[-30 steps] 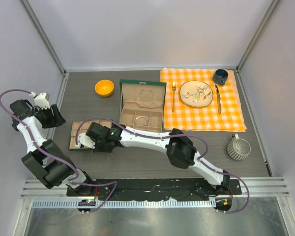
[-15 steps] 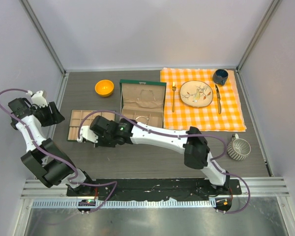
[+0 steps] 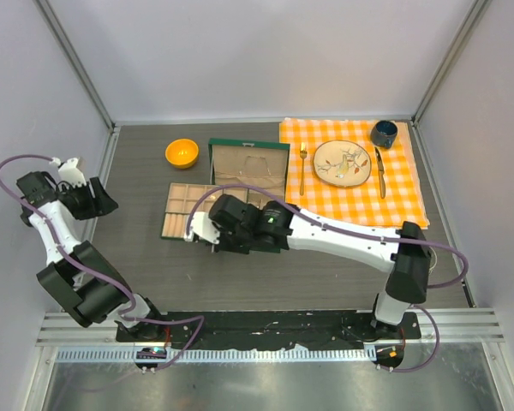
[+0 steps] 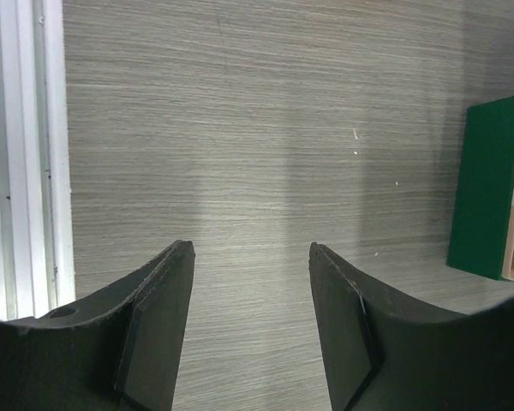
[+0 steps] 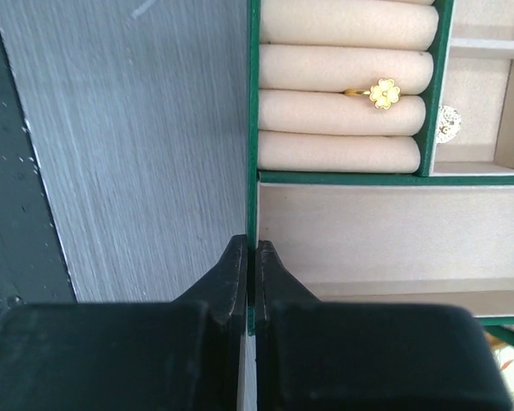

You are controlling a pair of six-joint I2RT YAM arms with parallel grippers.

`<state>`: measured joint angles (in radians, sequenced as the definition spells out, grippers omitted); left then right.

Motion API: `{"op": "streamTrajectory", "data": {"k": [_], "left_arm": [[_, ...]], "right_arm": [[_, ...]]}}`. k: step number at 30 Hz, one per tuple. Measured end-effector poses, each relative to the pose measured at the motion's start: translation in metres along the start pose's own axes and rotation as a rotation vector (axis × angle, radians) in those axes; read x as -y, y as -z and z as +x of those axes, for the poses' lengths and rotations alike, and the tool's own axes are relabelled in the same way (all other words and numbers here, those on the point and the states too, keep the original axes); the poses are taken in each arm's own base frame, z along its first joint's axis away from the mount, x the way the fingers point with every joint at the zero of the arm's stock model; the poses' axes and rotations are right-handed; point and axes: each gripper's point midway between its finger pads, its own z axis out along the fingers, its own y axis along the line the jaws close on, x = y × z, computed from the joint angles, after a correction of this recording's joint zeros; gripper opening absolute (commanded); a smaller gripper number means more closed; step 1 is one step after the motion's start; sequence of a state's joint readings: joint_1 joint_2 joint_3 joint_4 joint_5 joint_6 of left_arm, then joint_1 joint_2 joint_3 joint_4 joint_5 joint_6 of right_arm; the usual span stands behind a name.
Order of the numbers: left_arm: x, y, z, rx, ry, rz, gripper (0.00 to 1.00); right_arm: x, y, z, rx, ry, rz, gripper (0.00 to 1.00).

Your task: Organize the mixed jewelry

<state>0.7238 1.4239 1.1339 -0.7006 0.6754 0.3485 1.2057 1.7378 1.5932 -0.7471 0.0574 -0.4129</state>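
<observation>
A flat green tray with beige compartments is held up above the table near the open green jewelry box. My right gripper is shut on the tray's near wall; in the right wrist view the thin green wall sits pinched between the fingers. In the tray, a gold flower ring rests in the roll slots and a small silver stud lies beside them. A fine chain hangs in the box lid. My left gripper stands open over bare table at the far left, holding nothing.
An orange bowl sits behind the tray. An orange checked cloth at the back right carries a plate, gold fork, knife and dark cup. A grey mug stands at the right.
My right arm has swung to the right, lifting the tray from the left part of the table and carrying it toward the jewelry box. The left arm has barely moved.
</observation>
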Motion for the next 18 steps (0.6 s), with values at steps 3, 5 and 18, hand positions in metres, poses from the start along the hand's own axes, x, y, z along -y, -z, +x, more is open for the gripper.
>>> {"op": "streamTrajectory", "data": {"k": [3,5,18], "left_arm": [[0.010,-0.005,0.004,-0.014,-0.013,0.024,0.61],[0.021,-0.009,0.007,-0.026,-0.031,0.046,0.62],[0.085,-0.031,0.007,-0.064,-0.152,0.150,0.64]], "right_arm": [[0.012,0.010,0.019,-0.012,-0.035,0.018,0.01],[0.020,0.015,0.032,-0.021,-0.061,0.026,0.01],[0.035,0.027,0.100,-0.094,-0.165,0.041,0.01]]}}
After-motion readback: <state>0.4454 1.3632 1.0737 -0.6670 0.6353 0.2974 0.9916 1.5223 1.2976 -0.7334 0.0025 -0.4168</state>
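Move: The right hand holds the near wall of the ring tray by its right corner; the tray's middle is about 7 cm ahead of the hand and 9 to its left. The open jewelry box's compartments lie about 8 cm ahead, 5 to the right and 10 below. From the right hand the fork is roughly 22 cm ahead and 23 right, the orange bowl some 27 ahead and 15 left. From the left hand the box is about 37 cm right and 4 back. Carry the ring tray with the right gripper some 10 cm to the right and a little forward until it hangs over the box's compartments, turning it about 10 degrees clockwise and starting to sink near the end; keep the near wall pinched. Meanwhile swing the empty, open left gripper about 9 cm right towards the box, also turning clockwise. ##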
